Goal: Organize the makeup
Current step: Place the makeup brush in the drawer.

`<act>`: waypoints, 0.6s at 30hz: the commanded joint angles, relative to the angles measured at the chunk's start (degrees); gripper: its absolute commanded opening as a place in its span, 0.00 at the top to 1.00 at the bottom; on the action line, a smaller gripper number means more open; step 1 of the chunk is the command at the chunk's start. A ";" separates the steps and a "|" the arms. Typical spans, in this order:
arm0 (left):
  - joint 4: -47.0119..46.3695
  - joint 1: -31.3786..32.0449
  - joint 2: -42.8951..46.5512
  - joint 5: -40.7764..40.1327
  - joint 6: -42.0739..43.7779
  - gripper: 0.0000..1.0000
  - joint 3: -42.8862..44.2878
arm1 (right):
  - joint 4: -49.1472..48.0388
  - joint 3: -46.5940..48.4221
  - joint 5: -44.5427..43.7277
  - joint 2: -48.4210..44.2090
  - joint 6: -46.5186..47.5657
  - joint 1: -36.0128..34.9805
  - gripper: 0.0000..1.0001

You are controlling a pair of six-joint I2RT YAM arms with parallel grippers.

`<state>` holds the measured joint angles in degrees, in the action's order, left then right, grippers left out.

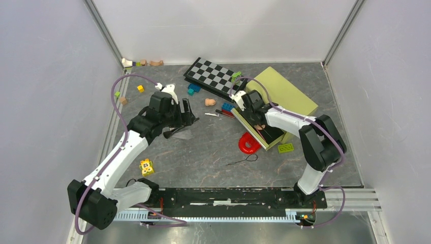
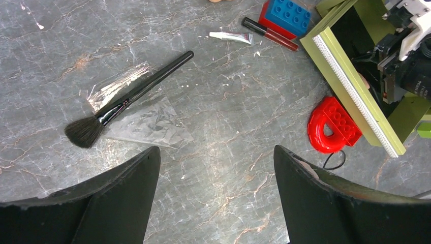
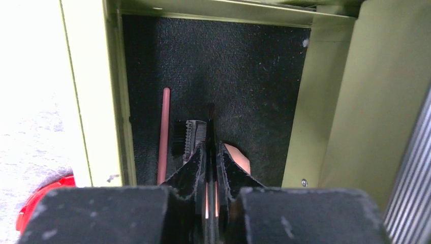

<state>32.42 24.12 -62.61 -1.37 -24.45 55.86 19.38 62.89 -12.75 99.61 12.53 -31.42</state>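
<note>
A black-handled brush [image 2: 133,92] with a fluffy dark head lies on a clear wrapper [image 2: 145,122], ahead of my left gripper [image 2: 215,152]. That gripper [image 1: 189,116] hangs open over bare table with nothing between its fingers. A white tube [image 2: 231,36] and a dark red gloss stick [image 2: 269,33] lie further off. My right gripper [image 3: 209,145] is down inside the green box [image 3: 94,101], shut on a thin black stick [image 3: 209,119]. In the box's black-lined tray lie a pink pencil [image 3: 164,132], a small comb brush [image 3: 190,134] and a peach puff [image 3: 240,157].
A red horseshoe piece [image 1: 249,144] lies against the box front, with a black loop [image 1: 245,159] near it. A chessboard [image 1: 213,76] sits at the back. Toy bricks are scattered: blue [image 2: 287,15], yellow [image 1: 147,166], green [image 1: 285,148]. The box lid [image 1: 284,91] lies open behind.
</note>
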 commanded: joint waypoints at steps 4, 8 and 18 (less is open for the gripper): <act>-2.19 -0.37 0.06 1.10 3.18 0.13 0.62 | -1.95 2.43 0.49 2.85 0.08 -0.07 0.80; -2.12 -0.38 0.08 1.10 3.18 0.13 0.66 | -1.98 2.28 1.09 3.58 -0.41 -0.05 0.73; -1.88 -0.46 0.06 0.42 3.13 0.13 1.23 | -0.10 4.43 0.79 1.31 -0.92 0.02 0.61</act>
<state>32.45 24.08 -62.63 -0.99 -24.40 55.86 19.20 64.38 -13.43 101.75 12.69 -31.31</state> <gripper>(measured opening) 0.873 0.379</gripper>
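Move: Inside the open drawer, the right hand still holds the thin black makeup brush, with the drawer's middle about 2 cm back, 2 cm right and 1 cm below. The peach disc lies almost underneath, 1 cm back and 1 cm right, 2 cm down; the pink stick is some 3 cm back and 1 cm left, equally low. From the left hand, the drawer's middle is roughly 28 cm right, 4 cm ahead and 15 cm below. Letting go of the makeup brush over the peach disc, the right hand spreads its nearly shut fingers to a bit over a third open. It sinks a little under 1 cm early on, then levels off, easing forward about half a centimetre overall with the wrist held steady and the fingertips staying down either side of the handle. ##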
